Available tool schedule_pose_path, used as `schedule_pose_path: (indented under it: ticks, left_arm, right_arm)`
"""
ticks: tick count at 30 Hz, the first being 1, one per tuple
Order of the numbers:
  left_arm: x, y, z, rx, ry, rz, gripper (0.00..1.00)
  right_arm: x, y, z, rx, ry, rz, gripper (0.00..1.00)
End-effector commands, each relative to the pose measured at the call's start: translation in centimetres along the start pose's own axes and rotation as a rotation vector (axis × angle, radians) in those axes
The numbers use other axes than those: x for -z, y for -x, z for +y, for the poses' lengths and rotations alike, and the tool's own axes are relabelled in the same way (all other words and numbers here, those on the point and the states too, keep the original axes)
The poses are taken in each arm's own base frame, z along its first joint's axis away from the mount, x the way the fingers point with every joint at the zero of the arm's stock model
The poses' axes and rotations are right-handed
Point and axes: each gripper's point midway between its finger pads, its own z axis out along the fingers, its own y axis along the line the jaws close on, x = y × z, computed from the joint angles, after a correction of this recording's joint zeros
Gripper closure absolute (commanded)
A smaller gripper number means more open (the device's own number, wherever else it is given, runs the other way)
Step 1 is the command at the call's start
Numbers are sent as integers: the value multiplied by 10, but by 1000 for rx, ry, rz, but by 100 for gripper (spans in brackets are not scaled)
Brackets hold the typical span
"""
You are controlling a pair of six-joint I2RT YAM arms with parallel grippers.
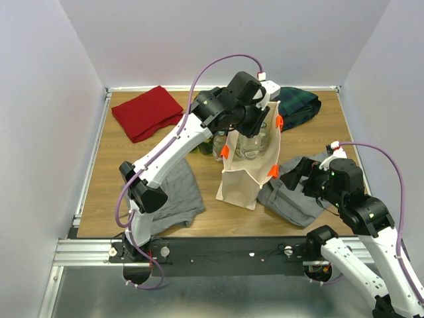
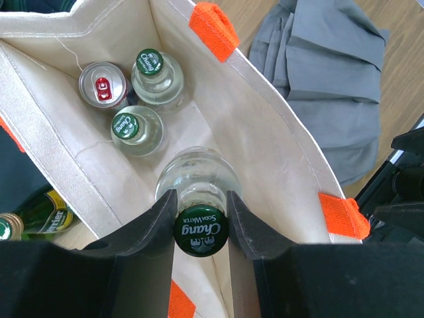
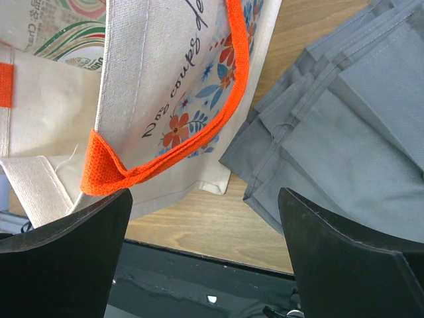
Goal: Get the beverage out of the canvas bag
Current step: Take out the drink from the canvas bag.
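Note:
The beige canvas bag (image 1: 242,179) stands upright mid-table with orange handles (image 2: 213,28). My left gripper (image 2: 201,213) reaches down into its mouth and is shut on the neck of a clear glass bottle with a green Chang soda-water cap (image 2: 201,230). Deeper in the bag (image 2: 265,132) stand two more green-capped clear bottles (image 2: 149,63) (image 2: 127,126) and a silver can (image 2: 103,83). My right gripper (image 3: 205,218) is open and holds nothing. It hovers well above the table beside the bag's right side (image 3: 159,79), near an orange handle (image 3: 106,172).
Grey folded clothes (image 1: 291,195) lie right of the bag, under my right arm, and more grey cloth (image 1: 175,192) lies to its left. A red cloth (image 1: 146,111) and a dark plaid cloth (image 1: 298,106) sit at the back. Green bottles (image 1: 212,142) stand just outside the bag's left side.

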Motion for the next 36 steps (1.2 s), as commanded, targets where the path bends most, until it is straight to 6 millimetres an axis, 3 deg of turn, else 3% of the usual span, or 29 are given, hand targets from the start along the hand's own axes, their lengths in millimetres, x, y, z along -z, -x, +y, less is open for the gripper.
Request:
schedule_pose_path:
  ticks: [1, 19, 36]
  left_arm:
    - [65, 63, -13, -32, -30, -263, 100]
    - [108, 86, -6, -37, 30, -395, 100]
    - [143, 99, 20, -16, 185, -492, 100]
  right_arm:
    - [1, -1, -5, -7, -23, -6, 0]
    - [2, -1, -5, -7, -21, -9, 0]
    - [1, -1, -4, -5, -21, -3, 0]
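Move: The left hand already holds a clear Chang bottle by its cap, hanging inside the bag. The taken-out clear bottle it is to stand beside is about 9 cm left, 3 cm ahead and 20 cm below, with a green bottle some 4 cm left of that one. Still in the bag, the nearer clear bottle is about 5 cm straight ahead and the can some 10 cm ahead, 2 cm right. From the right hand, the taken-out bottle is about 26 cm left and 15 cm ahead. The left arm keeps its pinch on the cap and draws the clear bottle up out of the canvas bag by about 8 cm, with a slight draw back early on that is mostly made good. As it climbs it shifts some 4 cm left, towards the bag's left rim and the side where the taken-out bottles stand, while the wrist swings the fingertips up and outward, roughly 15 degrees in all. ##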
